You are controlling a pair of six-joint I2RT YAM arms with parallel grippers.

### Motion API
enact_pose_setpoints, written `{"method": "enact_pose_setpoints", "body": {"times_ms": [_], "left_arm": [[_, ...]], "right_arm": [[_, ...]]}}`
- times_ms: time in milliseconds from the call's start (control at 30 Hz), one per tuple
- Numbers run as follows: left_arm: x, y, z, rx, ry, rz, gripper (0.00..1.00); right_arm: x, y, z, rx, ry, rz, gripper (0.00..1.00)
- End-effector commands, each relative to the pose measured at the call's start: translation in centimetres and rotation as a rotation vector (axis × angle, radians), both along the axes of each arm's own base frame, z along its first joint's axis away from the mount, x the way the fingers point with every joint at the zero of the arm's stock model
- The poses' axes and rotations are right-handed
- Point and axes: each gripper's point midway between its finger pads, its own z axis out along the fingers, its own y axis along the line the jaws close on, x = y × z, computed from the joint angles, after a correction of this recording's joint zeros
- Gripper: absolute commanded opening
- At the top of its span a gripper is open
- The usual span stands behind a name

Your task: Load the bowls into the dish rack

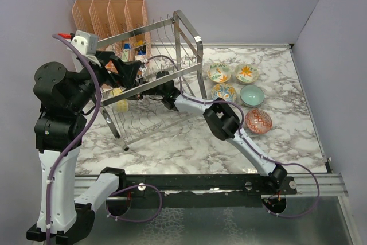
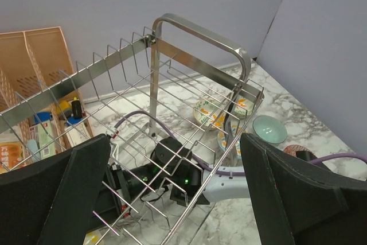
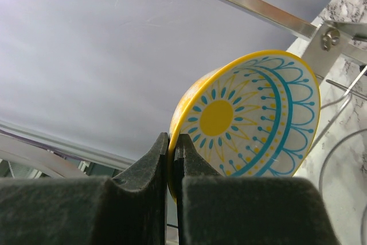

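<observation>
In the right wrist view my right gripper point(image 3: 172, 139) is shut on the rim of a yellow bowl point(image 3: 252, 116) with a teal and yellow sun pattern, held on edge under a chrome rail of the dish rack point(image 3: 246, 1). From above, that arm reaches into the lower tier of the tilted dish rack point(image 1: 172, 44). My left gripper point(image 1: 133, 73) hovers over the rack's upper tier; its fingers point(image 2: 63, 193) stand wide apart, open, with the wires point(image 2: 195, 32) passing below them. Several more bowls point(image 1: 219, 73) sit on the marble to the right of the rack.
A peach-orange plastic organizer point(image 1: 109, 18) stands behind the rack at the back left, with bottles point(image 2: 71, 116) beside it. A plain teal bowl point(image 1: 252, 95) and a red-patterned one point(image 1: 258, 120) lie nearest the right arm's elbow. Purple walls enclose the table.
</observation>
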Motion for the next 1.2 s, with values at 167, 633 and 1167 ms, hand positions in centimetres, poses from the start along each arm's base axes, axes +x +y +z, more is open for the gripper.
{"method": "enact_pose_setpoints", "body": {"times_ms": [167, 633, 1167], "left_arm": [[-0.3, 0.3, -0.1, 0.016, -0.014, 0.019, 0.99], [-0.5, 0.5, 0.0, 0.018, -0.022, 0.029, 0.99], [-0.1, 0.7, -0.4, 0.016, -0.011, 0.048, 0.99]], "right_arm": [[-0.5, 0.1, -2.4, -0.030, -0.003, 0.039, 0.12], [-1.9, -1.0, 1.8, 0.028, -0.131, 0.065, 0.49], [-9.7, -7.3, 6.2, 0.090, -0.104, 0.130, 0.53]]}}
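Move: The yellow-rimmed bowl is already pinched by its rim in the right fingers, its middle about 4 cm left of that hand and 4 cm below. Its place on the lower rack tier is straight below, about 4 cm left of the hand and 6 cm down. The upper shelf's front rail crosses about 10 cm above and 2 cm back; the rack's front-left foot is some 13 cm back, 6 cm left and 15 cm down. From the left hand, that place lies roughly 8 cm ahead, 5 cm left and 37 cm below. The bowl, still held by its rim, is lowered a little onto the lower tier. The right fingers then open to about half while the hand keeps sinking, about 2.5 cm in all. Clear of the rim, the hand turns back, drawing about 5 cm towards its base and 5 cm right while rising some 6 cm from its lowest point, away from the bowl beneath the upper shelf. ##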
